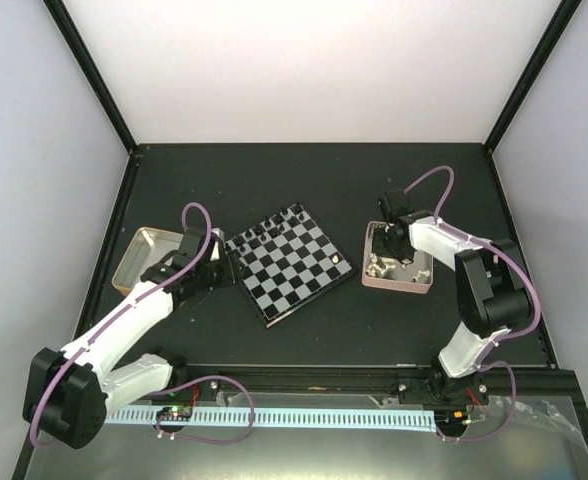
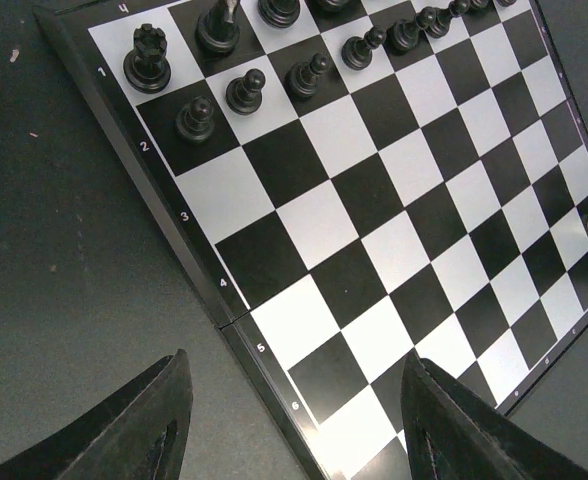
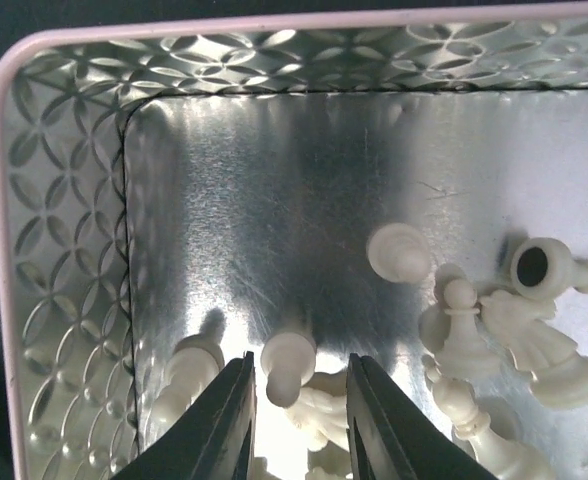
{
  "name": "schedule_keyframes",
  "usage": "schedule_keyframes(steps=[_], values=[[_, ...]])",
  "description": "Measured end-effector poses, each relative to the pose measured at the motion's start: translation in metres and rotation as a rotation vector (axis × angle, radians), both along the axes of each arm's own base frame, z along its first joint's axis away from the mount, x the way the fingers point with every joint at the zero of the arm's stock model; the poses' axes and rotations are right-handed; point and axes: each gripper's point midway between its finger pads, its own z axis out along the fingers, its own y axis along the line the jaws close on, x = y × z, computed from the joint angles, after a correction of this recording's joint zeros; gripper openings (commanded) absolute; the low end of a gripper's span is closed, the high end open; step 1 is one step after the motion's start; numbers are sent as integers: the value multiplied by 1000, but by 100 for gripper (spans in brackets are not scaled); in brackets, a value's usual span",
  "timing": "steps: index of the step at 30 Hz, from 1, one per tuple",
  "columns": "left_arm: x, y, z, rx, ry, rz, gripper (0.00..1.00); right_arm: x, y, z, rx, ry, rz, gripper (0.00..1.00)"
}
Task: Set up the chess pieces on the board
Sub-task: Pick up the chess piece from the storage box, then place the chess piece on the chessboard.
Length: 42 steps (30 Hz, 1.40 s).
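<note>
The board [image 1: 289,262] lies tilted at mid-table, with black chess pieces [image 1: 274,226] lined along its far edge and one white piece [image 1: 335,259] near its right edge. In the left wrist view the black pieces [image 2: 196,118] fill rows one and two of the board [image 2: 374,230]. My left gripper [image 1: 217,262] hangs open and empty over the board's left rim [image 2: 296,362]. My right gripper [image 1: 386,245] reaches down into the pink-rimmed tray [image 1: 399,283]. Its jaws [image 3: 300,365] straddle a white pawn [image 3: 287,368], with a gap on each side.
Several more white pieces [image 3: 534,340] lie jumbled on the tray's shiny floor, right of and under the jaws; its embossed wall [image 3: 64,250] rises on the left. An open metal tin [image 1: 134,260] sits left of the board, beside the left arm.
</note>
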Motion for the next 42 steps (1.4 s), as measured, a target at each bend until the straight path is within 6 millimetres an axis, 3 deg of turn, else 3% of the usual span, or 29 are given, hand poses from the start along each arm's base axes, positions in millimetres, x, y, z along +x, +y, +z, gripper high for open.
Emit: schedule_keyframes(steps=[11,17,23,29,35,39,42], values=[[0,0,0,0,0,0,59,6,2,-6,-12,3,24,9],[0,0,0,0,0,0,58,7,0,-5,-21,-5,24,6],[0,0,0,0,-1,0,59,7,9,21,-20,-69,47,6],[0,0,2,-3,-7,0,59,-2,42,59,8,-151,130,6],[0,0,2,-4,-8,1,59,-21,116,79,44,-182,311,7],[0,0,3,-6,-11,2,59,-34,159,73,53,-164,404,7],[0,0,5,-10,-17,3,59,-40,166,56,31,-122,427,7]])
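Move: Just ahead of the right fingers, 1 cm forward and 1 cm lower, a white pawn stands upright in the storage box. Another white pawn stands about 3 cm to its left, a third some 3 cm right and 3 cm farther out, and a lying white piece 2 cm behind it. The white pawn on the board is about 14 cm left of the right hand and 2 cm back. From the left hand, the pawn to grasp is roughly 38 cm right, 4 cm ahead and 8 cm below. Easing forward and down by under 1 cm, the right hand closes its fingers on the upright pawn, then lifts it some 8 cm out of the box. While rising it swings about 16 cm left and a little back, over the box's left rim to the board, the wrist turning about 25 degrees counter-clockwise, and starts sinking at the end, keeping its grip. ##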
